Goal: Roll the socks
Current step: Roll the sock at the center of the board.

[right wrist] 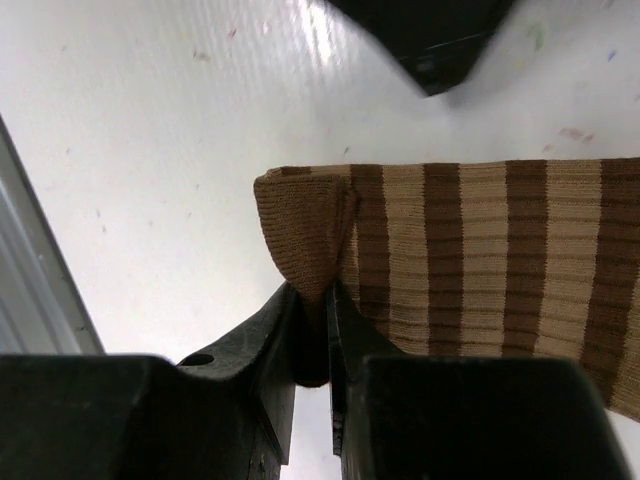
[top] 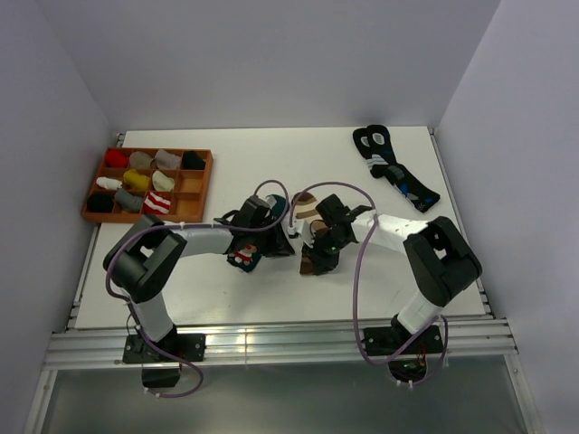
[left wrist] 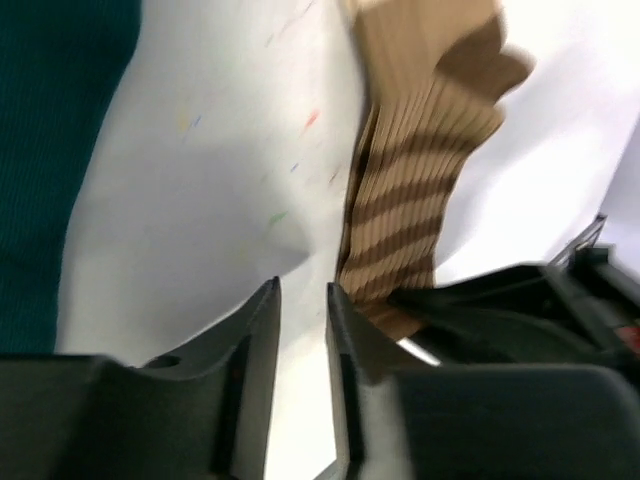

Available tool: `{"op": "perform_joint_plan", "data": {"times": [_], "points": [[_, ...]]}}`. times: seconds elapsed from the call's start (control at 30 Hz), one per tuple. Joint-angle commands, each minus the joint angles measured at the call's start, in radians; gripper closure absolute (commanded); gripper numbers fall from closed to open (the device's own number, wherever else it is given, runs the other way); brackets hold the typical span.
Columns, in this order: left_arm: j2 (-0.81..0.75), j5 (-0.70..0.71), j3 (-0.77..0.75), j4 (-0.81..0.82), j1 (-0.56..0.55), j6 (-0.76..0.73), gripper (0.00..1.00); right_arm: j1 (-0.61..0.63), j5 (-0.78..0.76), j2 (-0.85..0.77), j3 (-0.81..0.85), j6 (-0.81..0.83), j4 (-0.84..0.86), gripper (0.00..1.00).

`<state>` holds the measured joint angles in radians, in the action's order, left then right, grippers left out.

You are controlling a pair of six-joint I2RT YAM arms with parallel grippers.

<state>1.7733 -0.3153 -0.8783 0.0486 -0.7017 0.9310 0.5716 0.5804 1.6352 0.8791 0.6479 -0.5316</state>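
The brown sock with cream stripes [top: 306, 208] lies at mid-table between my two grippers. In the right wrist view [right wrist: 480, 260] its brown end is folded up and pinched between the jaws. My right gripper [right wrist: 312, 290] is shut on that end; in the top view [top: 317, 253] it sits at the sock's near end. My left gripper [left wrist: 303, 287] stands just left of the sock [left wrist: 410, 190], its jaws a narrow gap apart with only bare table between them. In the top view the left gripper [top: 282, 237] is beside the dark green sock with the bear figure [top: 244, 257], which also shows in the left wrist view [left wrist: 50, 150].
A brown compartment tray [top: 194, 185] holding several rolled socks sits at the back left. A pair of black socks with blue-and-white marks [top: 393, 167] lies at the back right. The two arms' cables arc over the middle of the table.
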Motion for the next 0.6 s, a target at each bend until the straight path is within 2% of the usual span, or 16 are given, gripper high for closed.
{"op": "perform_joint_plan", "data": {"times": [0.0,0.03,0.2,0.43,0.57], "points": [[-0.040,0.045,-0.004,0.137,0.002,0.017,0.69,-0.007,0.008,-0.048,-0.034,0.007,-0.057,0.87],[-0.029,0.018,-0.008,0.175,0.010,0.020,0.61,-0.009,0.013,-0.048,-0.034,0.007,-0.062,0.87],[0.041,0.080,-0.043,0.235,0.048,0.029,0.52,-0.009,0.024,-0.048,-0.037,0.006,-0.056,0.87],[0.175,0.098,-0.186,0.257,0.090,-0.001,0.44,-0.010,0.047,-0.077,-0.055,0.013,-0.044,0.88],[0.257,0.096,-0.298,0.264,0.107,-0.032,0.43,-0.009,0.055,-0.078,-0.057,0.016,-0.044,0.88]]}}
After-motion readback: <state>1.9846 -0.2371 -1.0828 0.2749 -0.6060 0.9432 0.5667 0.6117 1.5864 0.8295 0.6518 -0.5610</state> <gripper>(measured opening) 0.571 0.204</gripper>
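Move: The left hand, fingers partly open, is just left of the striped sock; the sock's far end lies about 13 cm ahead, 5 cm to its right and 2 cm below. The teal sock's middle is roughly 8 cm to this hand's left and 5 cm ahead, and the right gripper some 8 cm to its right and 4 cm back. The right hand already pinches the striped sock's near end, whose far end is about 17 cm ahead and 4 cm left of it, 1 cm lower. The left hand sweeps forward about 11 cm, staying low beside the striped sock towards its far end, while its fingers spread to a bit over half open and it turns some 10 degrees counter-clockwise, the fingertips tilting outward. The right hand keeps its pinch on the near end and eases it straight back towards the base by about 2 cm, its attitude hardly changing. ##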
